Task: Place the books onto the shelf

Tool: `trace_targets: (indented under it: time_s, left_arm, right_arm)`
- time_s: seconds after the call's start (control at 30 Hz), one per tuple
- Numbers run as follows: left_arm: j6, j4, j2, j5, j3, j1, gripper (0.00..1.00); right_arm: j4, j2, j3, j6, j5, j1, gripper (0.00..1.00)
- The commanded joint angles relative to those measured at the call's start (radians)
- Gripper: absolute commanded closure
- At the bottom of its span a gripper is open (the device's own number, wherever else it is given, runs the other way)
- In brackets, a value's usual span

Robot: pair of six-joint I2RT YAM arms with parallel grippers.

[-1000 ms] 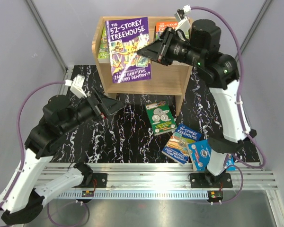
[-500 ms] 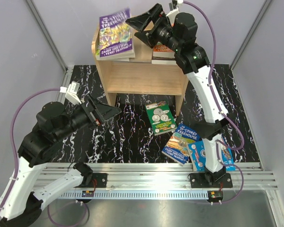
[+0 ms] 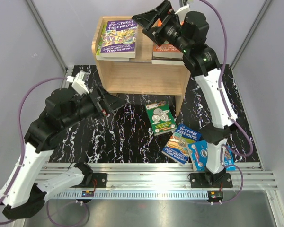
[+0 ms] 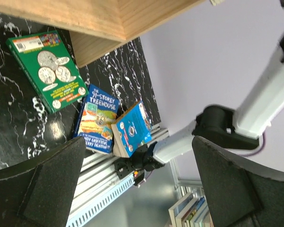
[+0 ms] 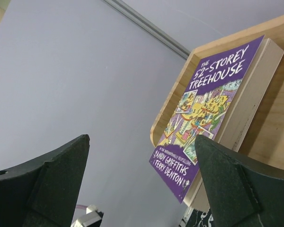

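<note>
The light wood shelf (image 3: pixel 143 78) stands at the back of the table. A purple "52-Storey Treehouse" book (image 3: pixel 117 38) lies flat on its top left, over a green book edge. An orange book (image 3: pixel 166 50) lies on the top right. My right gripper (image 3: pixel 141 22) hovers open just right of the purple book, holding nothing; in the right wrist view the purple book (image 5: pixel 208 113) lies beyond the open gripper (image 5: pixel 142 184). My left gripper (image 3: pixel 114 100) is open and empty, in front of the shelf's left side. On the table lie a green coin book (image 3: pixel 160 118), a blue Treehouse book (image 3: pixel 181 143) and a bright blue book (image 3: pixel 201 153).
The left wrist view shows the shelf's underside (image 4: pixel 99 19), the green coin book (image 4: pixel 47 71), the blue Treehouse book (image 4: pixel 97 120) and the bright blue book (image 4: pixel 132 128) by the right arm's base. A metal rail (image 3: pixel 156 172) runs along the near edge; grey walls close the sides.
My right gripper carried the purple book from in front of the shelf up onto its top, then opened and let it go. The left arm stayed about where it was.
</note>
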State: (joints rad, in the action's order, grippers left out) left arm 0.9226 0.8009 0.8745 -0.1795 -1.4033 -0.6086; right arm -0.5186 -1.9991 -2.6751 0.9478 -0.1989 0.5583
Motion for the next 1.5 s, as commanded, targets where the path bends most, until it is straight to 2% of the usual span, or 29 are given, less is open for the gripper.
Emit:
trace_targets:
  time_s: [0.0, 0.07, 0.13, 0.27, 0.37, 0.4, 0.47, 0.5, 0.63, 0.73, 0.8, 0.9, 1.03, 1.33, 1.47]
  left_arm:
    - [-0.066, -0.029, 0.084, 0.024, -0.121, -0.003, 0.01]
    - [-0.094, -0.025, 0.164, 0.037, -0.186, -0.005, 0.01]
    - [-0.151, -0.006, 0.246, 0.075, -0.311, -0.005, 0.02]
    - [-0.257, -0.006, 0.388, 0.113, -0.552, -0.003, 0.23]
    - [-0.295, -0.078, 0.506, 0.106, -0.748, -0.003, 0.38]
    - [-0.292, -0.101, 0.559, 0.106, -0.775, -0.003, 0.4]
    - [-0.285, -0.173, 0.609, 0.112, -0.827, -0.005, 0.49]
    - [-0.268, -0.195, 0.651, 0.12, -0.836, -0.005, 0.58]
    - [-0.214, -0.284, 0.748, 0.149, -0.869, 0.0, 0.74]
    - [-0.218, -0.304, 0.843, 0.166, -0.93, -0.002, 0.8]
    - [-0.246, -0.243, 0.936, 0.175, -1.046, -0.002, 0.82]
    - [-0.283, -0.172, 1.003, 0.279, -1.151, -0.002, 0.85]
    - [-0.347, -0.163, 0.986, 0.386, -1.12, -0.002, 0.86]
    - [-0.533, -0.074, 0.974, 0.641, -1.163, 0.006, 0.88]
    - [-0.557, -0.094, 0.962, 0.663, -1.163, 0.018, 0.86]
  right_arm:
    - [-0.038, 0.111, -0.005, -0.087, 0.055, 0.0, 0.0]
    - [-0.063, 0.164, 0.015, -0.11, 0.068, -0.001, 0.0]
    - [-0.07, 0.242, 0.076, -0.141, 0.091, -0.001, 0.0]
    - [-0.104, 0.381, 0.199, -0.178, 0.125, -0.001, 0.0]
    - [-0.156, 0.482, 0.324, -0.198, 0.142, -0.001, 0.0]
    - [-0.17, 0.529, 0.354, -0.201, 0.15, -0.003, 0.0]
    - [-0.204, 0.577, 0.441, -0.198, 0.159, -0.001, 0.0]
    - [-0.213, 0.62, 0.47, -0.195, 0.165, -0.001, 0.0]
    - [-0.262, 0.718, 0.589, -0.181, 0.185, -0.001, 0.0]
    - [-0.293, 0.778, 0.655, -0.173, 0.194, -0.001, 0.0]
    - [-0.302, 0.81, 0.684, -0.167, 0.193, -0.001, 0.0]
    - [-0.325, 0.841, 0.702, -0.165, 0.216, -0.003, 0.0]
    - [-0.368, 0.873, 0.716, -0.172, 0.228, -0.003, 0.0]
    - [-0.382, 0.895, 0.748, -0.187, 0.222, -0.003, 0.0]
    - [-0.38, 0.884, 0.755, -0.187, 0.208, -0.001, 0.0]
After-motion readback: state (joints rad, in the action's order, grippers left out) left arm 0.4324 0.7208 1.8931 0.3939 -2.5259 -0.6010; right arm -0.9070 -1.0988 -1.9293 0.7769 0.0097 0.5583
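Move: The 52-Storey Treehouse book lies on the shelf top some 26 cm ahead of my open left hand, level with it sideways, and about 6 cm higher. The 65-Storey book is under it, roughly 25 cm ahead of that hand, 2 cm to the left and 3 cm up. The 78-Storey book sits about 21 cm to the right of the 52-Storey and just as far out. From my right hand the 52-Storey is some 11 cm left, 2 cm ahead and 10 cm down. I swing my left hand forward about 27 cm, up and over the shelf's front edge, shutting its fingers on nothing on the way, then dip to the 52-Storey's right edge and sweep some 7 cm left against it, turning counter-clockwise and rolling its left side up. Meanwhile I draw my open right hand back and right, about 20 and 17 cm, clear of the shelf. ##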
